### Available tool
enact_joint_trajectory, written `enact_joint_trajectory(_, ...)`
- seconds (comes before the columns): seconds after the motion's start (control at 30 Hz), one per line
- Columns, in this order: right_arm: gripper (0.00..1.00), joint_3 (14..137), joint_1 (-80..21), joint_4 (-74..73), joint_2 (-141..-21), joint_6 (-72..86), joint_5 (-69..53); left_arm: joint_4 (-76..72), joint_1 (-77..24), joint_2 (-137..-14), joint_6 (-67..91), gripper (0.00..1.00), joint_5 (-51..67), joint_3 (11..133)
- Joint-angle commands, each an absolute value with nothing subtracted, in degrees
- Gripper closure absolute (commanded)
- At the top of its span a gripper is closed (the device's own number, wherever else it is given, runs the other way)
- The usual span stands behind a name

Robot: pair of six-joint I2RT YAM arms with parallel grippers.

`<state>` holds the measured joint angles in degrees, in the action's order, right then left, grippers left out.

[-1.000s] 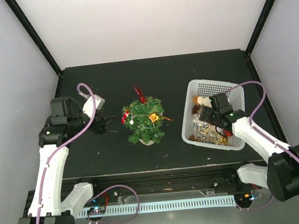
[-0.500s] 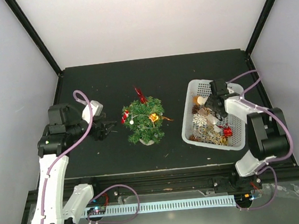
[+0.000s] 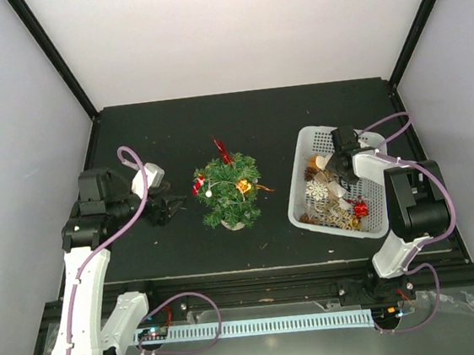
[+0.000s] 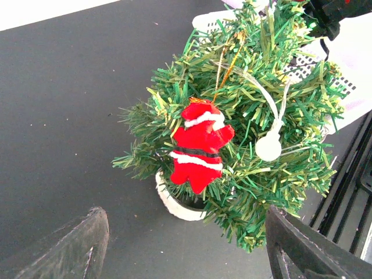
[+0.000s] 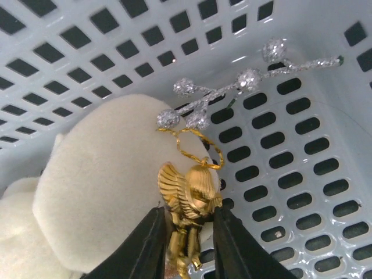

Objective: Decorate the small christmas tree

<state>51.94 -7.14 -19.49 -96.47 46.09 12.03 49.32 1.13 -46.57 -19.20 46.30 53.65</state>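
Observation:
The small christmas tree (image 3: 228, 192) stands mid-table on its white base (image 4: 174, 204); a red Santa figure (image 4: 199, 145) and a white ball (image 4: 268, 146) hang on it. My left gripper (image 3: 171, 208) sits just left of the tree and points at it, open (image 4: 186, 235), with nothing between its fingers. My right gripper (image 3: 339, 173) is down inside the white mesh basket (image 3: 378, 213). Its jaws (image 5: 189, 235) are shut on a gold angel ornament (image 5: 190, 203) with a gold loop, which rests against a white plush ball (image 5: 99, 192).
A silver beaded sprig (image 5: 244, 80) lies against the basket wall (image 5: 302, 174) just beyond the angel. Several other ornaments (image 3: 334, 210) fill the basket's near half. A black frame post stands at each back corner of the table.
My right arm has swung toward the back of the basket, and its jaws have closed from wide open onto the gold angel. The left gripper shifted slightly nearer, still open.

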Motion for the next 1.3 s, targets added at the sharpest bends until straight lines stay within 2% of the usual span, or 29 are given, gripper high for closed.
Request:
enact_joint_trajectory(0.0, 0.79, 52.34, -6.65, -18.63, -96.33, 46.30, 14.29, 47.62, 1.52, -46.05, -18.87, 0.26, 48.18, 53.53)
enact_joint_trajectory(0.2, 0.86, 51.78, -6.59, -18.79, -95.78, 46.38, 14.29, 47.37, 1.57, -45.80, -18.98, 0.26, 48.49, 53.09)
enact_joint_trajectory(0.33, 0.98, 51.18, -6.59, -18.90, -94.05, 46.35, 14.08, 47.25, 1.56, -45.79, -19.07, 0.25, 48.44, 52.91)
enact_joint_trajectory(0.8, 0.99, 47.82, -6.68, -20.24, -81.46, 44.70, 7.92, 47.28, 1.55, -45.27, -19.42, 0.25, 48.66, 52.73)
enact_joint_trajectory(0.93, 0.99, 45.30, -6.78, -18.05, -75.18, 42.02, -0.46, 47.50, 1.52, -44.92, -19.59, 0.25, 48.69, 52.70)
enact_joint_trajectory(1.0, 0.99, 43.97, -7.25, -15.26, -71.42, 40.44, -9.22, 47.65, 1.53, -44.85, -19.66, 0.25, 48.69, 52.80)
enact_joint_trajectory(1.1, 0.99, 44.27, -11.21, -14.31, -65.95, 37.00, -15.92, 48.05, 1.68, -44.76, -19.80, 0.25, 48.60, 53.13)
enact_joint_trajectory(1.27, 0.99, 49.89, -23.40, -19.23, -57.24, 27.58, -15.44, 48.66, 2.27, -44.82, -20.02, 0.25, 48.47, 53.50)
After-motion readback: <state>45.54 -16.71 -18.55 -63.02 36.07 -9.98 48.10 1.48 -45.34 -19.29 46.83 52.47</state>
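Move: The gold angel lies right between the right hand's half-closed fingers, down in the basket. The white plush sits about 4 cm left of it and 2 cm farther out. A silver sprig lies some 5 cm ahead and 2 cm right of the angel. The tree's middle is roughly 35 cm left of this hand, 13 cm back and 10 cm higher; from the left hand it is about 15 cm right, 3 cm ahead and 15 cm down. The right fingers finish closing and pinch the gold angel by its lower part, the hand staying put in the basket. Then it lifts some 16 cm, first almost straight up, then swinging ever faster left towards the tree by about 12 cm and a little back, with the wrist turning some 30 degrees counter-clockwise and the fingertips tipping up and outward. ##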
